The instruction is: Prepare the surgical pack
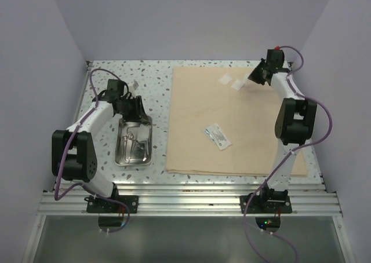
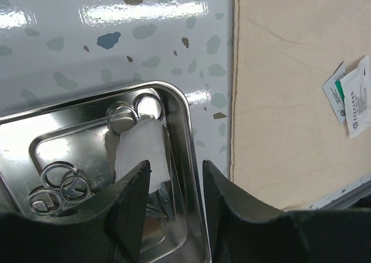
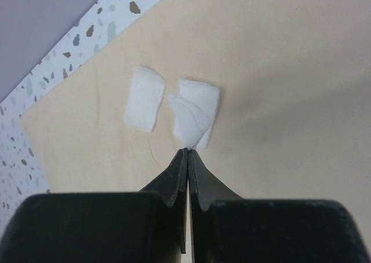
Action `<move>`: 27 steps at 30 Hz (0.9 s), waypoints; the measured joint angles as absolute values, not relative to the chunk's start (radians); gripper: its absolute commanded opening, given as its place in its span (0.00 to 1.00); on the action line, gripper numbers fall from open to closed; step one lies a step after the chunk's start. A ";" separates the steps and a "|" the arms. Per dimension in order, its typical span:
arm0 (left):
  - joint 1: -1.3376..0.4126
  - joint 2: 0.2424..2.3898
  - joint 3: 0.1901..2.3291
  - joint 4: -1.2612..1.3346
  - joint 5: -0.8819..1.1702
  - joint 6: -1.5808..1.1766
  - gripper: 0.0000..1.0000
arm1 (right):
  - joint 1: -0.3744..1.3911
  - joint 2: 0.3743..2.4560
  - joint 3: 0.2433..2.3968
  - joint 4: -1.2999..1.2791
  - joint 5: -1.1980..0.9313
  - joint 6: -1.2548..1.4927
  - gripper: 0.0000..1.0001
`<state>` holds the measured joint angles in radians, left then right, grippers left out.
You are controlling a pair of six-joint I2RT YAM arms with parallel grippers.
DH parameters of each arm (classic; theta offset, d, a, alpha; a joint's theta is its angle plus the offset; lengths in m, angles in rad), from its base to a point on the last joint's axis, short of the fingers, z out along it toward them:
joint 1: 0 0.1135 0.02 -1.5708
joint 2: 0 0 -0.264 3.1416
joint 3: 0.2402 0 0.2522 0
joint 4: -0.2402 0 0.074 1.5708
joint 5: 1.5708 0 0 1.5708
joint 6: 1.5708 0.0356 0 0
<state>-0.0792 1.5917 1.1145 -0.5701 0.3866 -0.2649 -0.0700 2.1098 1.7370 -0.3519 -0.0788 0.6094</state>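
The big beige cloth [image 1: 243, 124] is spread on the right of the table. Near its far edge lie two white gauze squares [image 3: 144, 98]. My right gripper [image 3: 188, 152] is shut on a third one, held above the cloth. A small white packet [image 1: 217, 135] rests mid-cloth. Left of the cloth stands the steel tray [image 1: 149, 153], holding scissors and forceps [image 2: 58, 179] and a gauze square [image 2: 142, 150]. My left gripper [image 2: 177, 164] is open above the tray's far end.
The terrazzo tabletop [image 1: 156, 89] shows in a narrow strip between tray and cloth. Pale walls close in the table at the back and both sides. A metal rail [image 1: 185, 196] runs along the near edge by the arm bases.
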 measured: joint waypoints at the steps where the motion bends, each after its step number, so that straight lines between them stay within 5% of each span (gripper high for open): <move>1: -0.079 1.592 1.115 -0.570 0.387 -0.265 0.46 | -0.065 2.117 1.753 -0.352 -0.090 0.611 0.00; 27: -0.079 1.594 1.114 -0.572 0.386 -0.257 0.46 | -0.028 2.370 1.980 -0.400 -0.176 0.645 0.00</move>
<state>-0.0788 1.5936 1.1145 -0.5716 0.3862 -0.2569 -0.0284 2.3703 1.9804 -0.4000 -0.1757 0.6445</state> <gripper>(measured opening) 0.454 0.010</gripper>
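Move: The right gripper already holds a gauze square. The gauze it is taken to lies on the cloth about 4 cm ahead of that hand, 4 cm to its left and 9 cm below. The last gauze is about 7 cm ahead and 11 cm left, equally low. From the idle left gripper over the tray, the gauze aimed at is some 26 cm ahead, 47 cm to the right and 7 cm below. Keep the right fingers shut on the hanging gauze square and carry it in a low arc: first about 4 cm left and as much forward, cresting roughly 1 cm higher, then some 6 cm down over the nearer of the two gauzes left on the cloth. Turn the wrist slightly counter-clockwise, and ease to a near stop with the fingertips still above that gauze. ##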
